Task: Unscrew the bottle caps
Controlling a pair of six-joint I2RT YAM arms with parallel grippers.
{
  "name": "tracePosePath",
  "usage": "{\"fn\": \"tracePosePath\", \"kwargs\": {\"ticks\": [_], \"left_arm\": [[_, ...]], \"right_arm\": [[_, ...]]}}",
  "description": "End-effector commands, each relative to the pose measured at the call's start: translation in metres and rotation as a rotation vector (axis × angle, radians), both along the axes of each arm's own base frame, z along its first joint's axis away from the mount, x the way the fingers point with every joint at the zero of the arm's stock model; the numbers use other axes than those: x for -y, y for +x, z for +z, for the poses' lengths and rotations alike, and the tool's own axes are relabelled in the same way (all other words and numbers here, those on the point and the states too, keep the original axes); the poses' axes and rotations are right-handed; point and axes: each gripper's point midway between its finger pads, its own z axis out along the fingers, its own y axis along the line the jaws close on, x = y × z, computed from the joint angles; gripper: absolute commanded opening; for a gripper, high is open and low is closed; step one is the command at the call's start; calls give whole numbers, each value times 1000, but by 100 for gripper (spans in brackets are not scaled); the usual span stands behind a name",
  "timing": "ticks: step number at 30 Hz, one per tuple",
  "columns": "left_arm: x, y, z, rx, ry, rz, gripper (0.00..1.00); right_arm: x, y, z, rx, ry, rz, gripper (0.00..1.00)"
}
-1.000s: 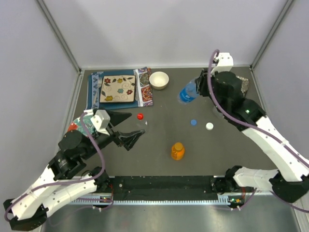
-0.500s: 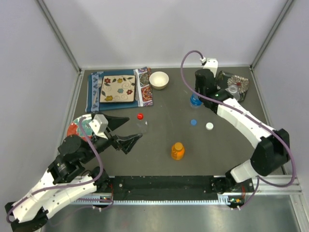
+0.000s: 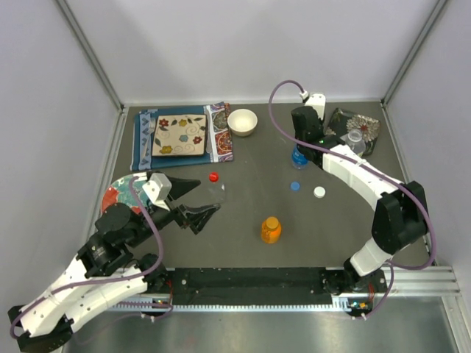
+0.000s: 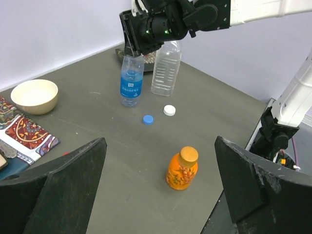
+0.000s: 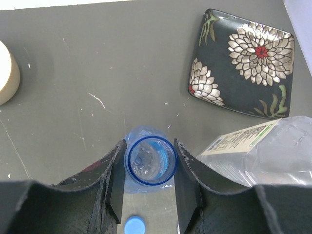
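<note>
My right gripper (image 5: pixel 148 168) is shut on the neck of the blue-tinted bottle (image 5: pixel 149 161), which is uncapped and stands upright on the table (image 3: pixel 250 158). Its blue cap (image 3: pixel 295 186) and a white cap (image 3: pixel 319 192) lie loose nearby. Beside it stands the wide clear bottle (image 4: pixel 166 68), also uncapped. The short orange bottle (image 4: pixel 182 170) stands alone with its orange cap (image 4: pixel 188 155) on. My left gripper (image 3: pixel 209 191) hangs open, well short of the orange bottle. A red cap (image 3: pixel 213 176) is on a faint slim clear bottle (image 3: pixel 218 193).
A dark flowered plate (image 5: pixel 243 63) lies at the back right behind the bottles. A white bowl (image 3: pixel 242 121) and a patterned cloth with a tile (image 3: pixel 180 136) sit at the back left. A round red plate (image 3: pixel 118 195) lies under my left arm.
My right arm has swung in and down, bringing the tilted blue-tinted bottle upright beside the wide clear bottle. The left arm has shifted only slightly.
</note>
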Motion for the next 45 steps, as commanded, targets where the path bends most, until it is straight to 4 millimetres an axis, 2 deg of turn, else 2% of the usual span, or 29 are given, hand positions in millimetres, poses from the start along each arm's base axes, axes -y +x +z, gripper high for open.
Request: {"fn": "tracePosePath", "kwargs": {"ticks": [1,2,5,8,27,30,34,35,38,39,40,41,42,43,44,45], "left_arm": [[8,4,5,9,-14,-9,98],[9,5,5,10,-13,-7,98],[10,7,5,11,-12,-8,98],[13,7,5,8,-7,-14,98],[17,5,4,-1,0,-38,98],[17,5,4,0,-1,-39,98],[16,7,2,-4,2,-22,98],[15,7,3,-3,1,-21,98],[15,8,2,-3,2,-16,98],[15,9,1,-4,6,-15,98],[15,9,0,-8,5,-12,98],[15,10,-1,-10,7,-9,98],[16,10,-2,-12,7,-9,98],[16,11,-3,-14,8,-9,98],[17,13,-6,-21,14,-3,98],[18,14,-7,-23,14,0,98]], "right_arm": [[0,8,11,26,4,2,32],[-1,7,9,21,4,9,40],[-3,6,12,19,15,20,51],[-5,6,13,16,22,28,58],[-9,4,16,13,44,45,60],[-7,2,25,28,61,39,66],[-7,-8,54,60,105,47,75],[-6,-13,66,78,120,55,76],[-5,-28,84,81,149,67,79],[-2,-38,101,115,172,70,79],[-4,-46,106,121,178,82,79],[-8,-57,112,127,178,104,79],[-8,-72,131,172,199,128,79],[-10,-84,130,173,201,156,79],[-20,-94,132,172,222,226,79],[-29,-115,145,204,257,299,79]]}}
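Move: The blue-labelled bottle already stands on the table with its neck between the right fingers. Its middle is about 10 cm straight below that hand. From the right hand, the loose blue cap lies roughly 9 cm back and 3 cm left, the white cap some 11 cm back and 5 cm right, and the big clear bottle about 2 cm back and 12 cm right. The left hand has the blue-labelled bottle about 29 cm ahead, 29 cm right and 23 cm below. Let go of the blue-labelled bottle with the right gripper: open the fingers off its neck in two stages, keeping the hand nearly in place at first. Then, with the fingers wide, draw the hand up about 9 cm and back some 6 cm, clear of the bottle's mouth, letting the wrist turn about 10 degrees. ##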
